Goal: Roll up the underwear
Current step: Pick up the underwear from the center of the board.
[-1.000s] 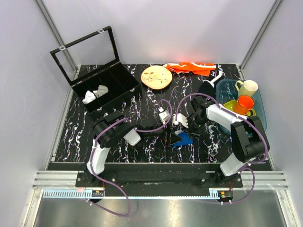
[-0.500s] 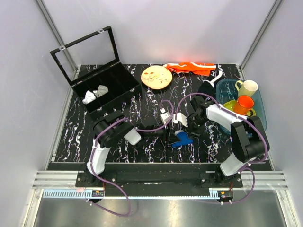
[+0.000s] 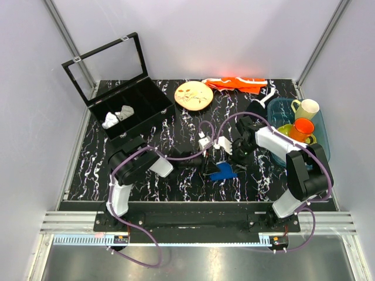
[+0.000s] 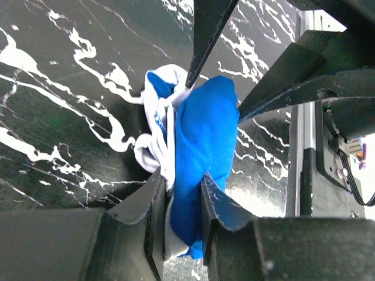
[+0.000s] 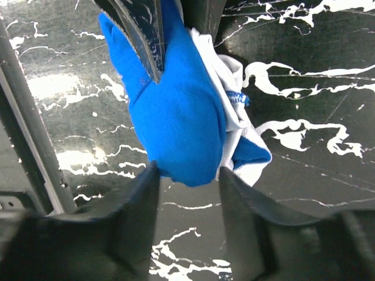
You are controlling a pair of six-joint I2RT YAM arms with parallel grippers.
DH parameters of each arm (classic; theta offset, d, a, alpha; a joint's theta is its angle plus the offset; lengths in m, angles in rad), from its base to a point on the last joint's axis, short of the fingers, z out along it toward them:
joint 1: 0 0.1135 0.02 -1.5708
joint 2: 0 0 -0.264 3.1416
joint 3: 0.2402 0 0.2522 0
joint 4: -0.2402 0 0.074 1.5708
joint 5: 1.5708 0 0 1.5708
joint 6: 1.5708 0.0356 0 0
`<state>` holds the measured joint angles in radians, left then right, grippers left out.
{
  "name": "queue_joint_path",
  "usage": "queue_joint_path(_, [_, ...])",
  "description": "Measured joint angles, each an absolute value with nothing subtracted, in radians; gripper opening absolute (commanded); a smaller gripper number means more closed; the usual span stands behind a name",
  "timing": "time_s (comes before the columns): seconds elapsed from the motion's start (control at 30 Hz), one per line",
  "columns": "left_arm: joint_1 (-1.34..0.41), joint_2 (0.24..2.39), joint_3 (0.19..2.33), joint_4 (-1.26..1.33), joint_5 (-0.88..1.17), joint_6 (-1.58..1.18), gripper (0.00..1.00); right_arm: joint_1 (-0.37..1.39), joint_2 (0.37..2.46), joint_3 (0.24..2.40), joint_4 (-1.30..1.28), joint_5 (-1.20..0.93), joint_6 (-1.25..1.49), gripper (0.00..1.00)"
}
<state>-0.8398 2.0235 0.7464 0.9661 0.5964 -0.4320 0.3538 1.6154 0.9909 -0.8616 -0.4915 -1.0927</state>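
The underwear (image 3: pixel 223 172) is a bunched royal-blue roll with white trim, lying on the black marbled table between the two arms. In the left wrist view my left gripper (image 4: pixel 181 190) is shut on the near end of the underwear (image 4: pixel 205 134), with blue and white fabric pinched between its fingers. From the opposite side, my right gripper (image 5: pixel 186 175) stands open. Its fingertips flank the far end of the underwear (image 5: pixel 176 117) and just brush it. In the top view the left gripper (image 3: pixel 207 168) and right gripper (image 3: pixel 235 162) sit close on either side of the roll.
A black compartment box (image 3: pixel 126 111) with its lid up holds small white cloth pieces (image 3: pixel 117 116) at the back left. A round plate (image 3: pixel 194 95) and an orange cloth (image 3: pixel 237 84) lie at the back. A blue tub (image 3: pixel 321 146) with cups (image 3: pixel 303 127) stands at the right.
My left gripper has gone from wide open to shut on the underwear. The right gripper's jaws have widened. The roll has shifted slightly toward the left gripper.
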Motion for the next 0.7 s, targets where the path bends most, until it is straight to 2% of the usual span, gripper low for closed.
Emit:
queue_joint_path(0.1, [-0.832, 1.979, 0.746, 0.915, 0.588, -0.414, 0.03, 0.354, 1.615, 1.037, -0.911, -0.493, -1.064, 0.63])
queue_joint_path(0.33, [-0.802, 1.887, 0.719, 0.793, 0.589, -0.358, 0.03, 0.356, 1.564, 1.18, -0.962, -0.546, -0.997, 0.72])
queue_joint_path(0.53, [-0.755, 1.813, 0.71, 0.655, 0.591, -0.303, 0.03, 0.345, 1.485, 1.193, -0.971, -0.589, -0.962, 0.71])
queue_joint_path(0.7, [-0.696, 1.706, 0.71, 0.535, 0.59, -0.259, 0.03, 0.265, 1.477, 1.193, -0.961, -0.632, -0.907, 0.71])
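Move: Between the left fingers, already shut on its left end, sits the rolled blue underwear, its middle about 4 cm right of the left hand and 1 cm back; the open black box it seems bound for stands some 33 cm left and 23 cm ahead of that hand, the yellow plate 30 cm ahead and 8 cm left. From the right hand, whose parting fingertips are still at the other end, the underwear's middle is about 5 cm left and 1 cm back. Lifting clear of the underwear's right end, the right hand opens its fingers wider and rises about 10 cm, easing some 3 cm forward. The left keeps its pinch on the left end, starts up a little, then carries the roll about 6 cm left towards the black box, drawing forward and up 3–4 cm as its fingertips dip slightly. ##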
